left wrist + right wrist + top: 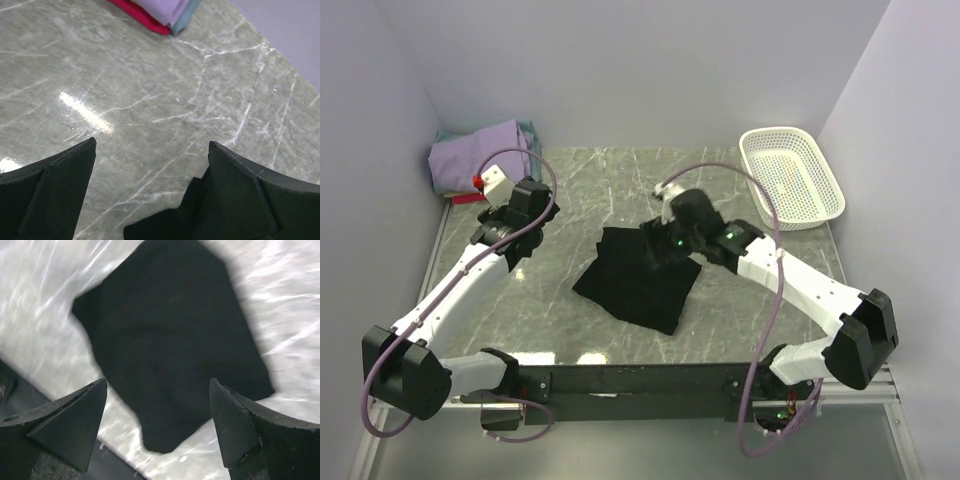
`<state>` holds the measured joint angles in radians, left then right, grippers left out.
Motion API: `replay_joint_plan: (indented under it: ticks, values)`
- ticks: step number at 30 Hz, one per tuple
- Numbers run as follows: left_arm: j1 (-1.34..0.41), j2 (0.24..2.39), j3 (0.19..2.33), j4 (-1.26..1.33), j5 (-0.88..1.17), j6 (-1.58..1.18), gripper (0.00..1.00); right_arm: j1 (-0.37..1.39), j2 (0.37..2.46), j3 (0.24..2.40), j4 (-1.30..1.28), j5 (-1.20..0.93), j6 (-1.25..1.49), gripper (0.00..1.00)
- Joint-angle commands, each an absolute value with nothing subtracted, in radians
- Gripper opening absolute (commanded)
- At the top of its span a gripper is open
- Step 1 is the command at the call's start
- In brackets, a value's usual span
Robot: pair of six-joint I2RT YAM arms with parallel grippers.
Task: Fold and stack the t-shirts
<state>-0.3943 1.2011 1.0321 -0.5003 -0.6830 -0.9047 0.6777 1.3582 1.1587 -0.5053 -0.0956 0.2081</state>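
Note:
A black t-shirt lies folded into a rough square at the middle of the marble table, with no print showing. In the right wrist view the black t-shirt is blurred and fills the space below the fingers. My right gripper hovers open above the shirt's far right edge, holding nothing. A stack of folded t-shirts, lavender on top with teal and red edges, sits at the back left corner. My left gripper stands open and empty just in front of that stack.
A white mesh basket stands at the back right. Walls close the table on the left, back and right. A black rail runs along the near edge between the arm bases. Bare marble lies under the left gripper.

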Motion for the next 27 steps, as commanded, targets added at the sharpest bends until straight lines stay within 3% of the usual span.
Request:
replay_joint_plan:
  ticks: [1, 11, 27]
  values:
    - [-0.377, 1.221, 1.066, -0.558, -0.72, -0.965, 1.0, 0.817, 1.338, 1.111, -0.508, -0.084, 0.187, 0.89]
    - [-0.362, 1.197, 1.037, -0.549, -0.715, -0.974, 0.99, 1.049, 1.554, 1.157, -0.488, 0.05, 0.17, 0.89]
    - [-0.337, 1.164, 1.011, -0.511, -0.65, -0.923, 1.0, 1.166, 1.916, 1.469, -0.518, 0.199, 0.031, 0.89]
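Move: The black t-shirt lies flat on the table about 18 cm below the right hand. Its middle is some 5 cm back and 6 cm left; its left corner is farther, about 19 cm left and 7 cm back. The empty white basket stands roughly 22 cm ahead and 27 cm to the right, also lower. From the left hand, the t-shirt is about 22 cm right, 11 cm back and 20 cm down. Towards the black t-shirt's left corner the right hand sweeps left about 14 cm and sinks some 12 cm. It draws back about 10 cm early on, then edges forward 2 cm with a slight rise at the end. The wrist turns counter-clockwise some 20 degrees while its left side dips as much; the fingers stay wide open, with no touch to be seen. ##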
